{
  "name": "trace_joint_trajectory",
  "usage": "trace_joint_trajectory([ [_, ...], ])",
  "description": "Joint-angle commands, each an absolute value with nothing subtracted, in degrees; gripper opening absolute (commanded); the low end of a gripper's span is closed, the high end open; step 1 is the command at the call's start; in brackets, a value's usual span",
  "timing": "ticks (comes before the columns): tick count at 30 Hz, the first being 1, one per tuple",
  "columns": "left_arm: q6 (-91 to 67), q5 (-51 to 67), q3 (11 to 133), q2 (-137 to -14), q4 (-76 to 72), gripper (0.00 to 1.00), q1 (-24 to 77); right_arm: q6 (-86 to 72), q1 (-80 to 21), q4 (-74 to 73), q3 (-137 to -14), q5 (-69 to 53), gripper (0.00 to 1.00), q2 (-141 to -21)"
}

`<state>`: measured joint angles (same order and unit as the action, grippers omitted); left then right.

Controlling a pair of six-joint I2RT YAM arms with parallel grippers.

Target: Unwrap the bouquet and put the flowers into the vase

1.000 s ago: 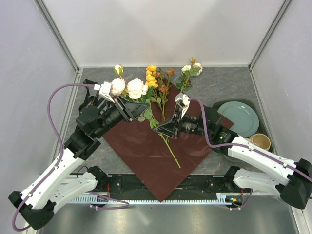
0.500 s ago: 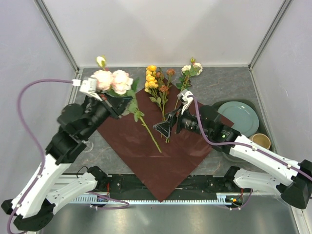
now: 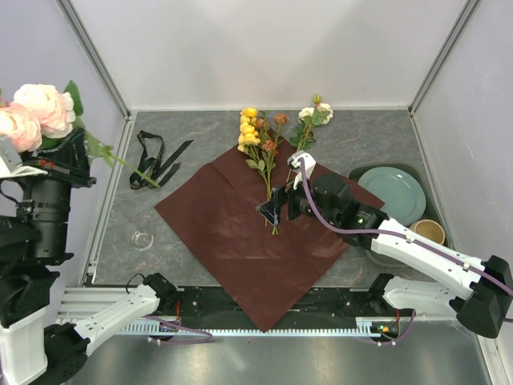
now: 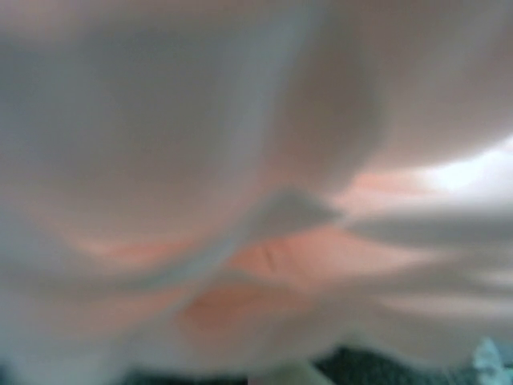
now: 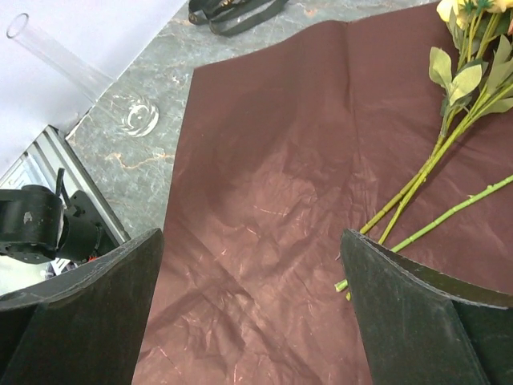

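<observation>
The bouquet is undone: its maroon wrapping paper (image 3: 240, 241) lies flat on the table. My left gripper (image 3: 78, 152) is raised high at the far left, shut on the stem of two pink roses (image 3: 36, 112). Blurred pink petals (image 4: 264, 200) fill the left wrist view and hide the fingers. A yellow cluster (image 3: 250, 128) and a white-rose stem (image 3: 313, 116) lie at the paper's far corner. Their green stems (image 5: 425, 184) show beside my right gripper (image 5: 252, 313), which hovers open over the paper (image 5: 272, 200). The clear vase (image 3: 143, 239) stands left of the paper, also in the right wrist view (image 5: 80, 76).
The black ribbon (image 3: 156, 160) lies loose on the grey table at the back left, its end in the right wrist view (image 5: 236, 12). A green plate (image 3: 393, 195) and a beige mug (image 3: 429, 233) sit at the right. White walls close in three sides.
My left arm has lifted the pink roses off the paper, up and far to the left. My right gripper has opened and moved slightly lower.
</observation>
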<state>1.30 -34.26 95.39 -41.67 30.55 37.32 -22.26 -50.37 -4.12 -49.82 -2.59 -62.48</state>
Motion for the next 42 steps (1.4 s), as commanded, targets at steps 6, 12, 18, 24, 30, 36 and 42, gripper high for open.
trace_joint_trajectory([
  [6,16.17,-48.69,100.81,-40.96,34.19,0.02,37.27,-21.97,-50.27,-4.04,-52.47,-1.85,0.98,-63.02],
  [12,16.52,-51.06,97.56,-39.64,35.95,0.02,37.44,-22.32,-50.27,-4.04,-52.91,-2.37,0.98,-64.6],
  [18,18.1,-52.47,95.28,-39.46,34.63,0.02,37.44,-22.41,-50.27,-4.04,-52.82,-2.55,0.98,-64.6],
  [24,19.6,-53.26,92.2,-38.5,32.08,0.02,37.53,-22.5,-50.36,-4.22,-52.29,-2.46,0.98,-64.42],
  [30,18.98,-53.17,90.18,-37.71,31.29,0.02,37.53,-22.5,-50.27,-4.22,-52.29,-2.64,0.98,-64.42],
  [36,20.65,-53.44,85.0,-35.77,26.99,0.02,37.53,-22.5,-50.27,-4.31,-52.21,-2.72,0.98,-64.42],
  [42,21.09,-54.14,81.4,-34.63,23.38,0.02,37.53,-22.5,-50.27,-4.31,-52.03,-2.46,0.98,-64.69],
])
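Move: The left hand, already gripping the pale roses, is high above the glass vase: the vase's middle is about 6 cm to its left, barely 1 cm nearer the base and some 45 cm below. On the table, the black ribbon lies roughly 22 cm ahead and 5 cm left of that hand, and the middle of the brown wrapping is level with it, about 30 cm to its right. From the right hand, the vase is about 38 cm left, 6 cm back and 12 cm lower. Keeping its fingers shut on the pale roses, the left hand swings about 6 cm to the left and turns some 20 degrees counter-clockwise, bringing the stem's lower end from out to the right round towards the mouth of the glass vase. It then sinks about 6 cm almost straight down, rolling its left side up and tipping its fingers down a little, while the open right hand only settles a centimetre or two over the wrapping and waits. ##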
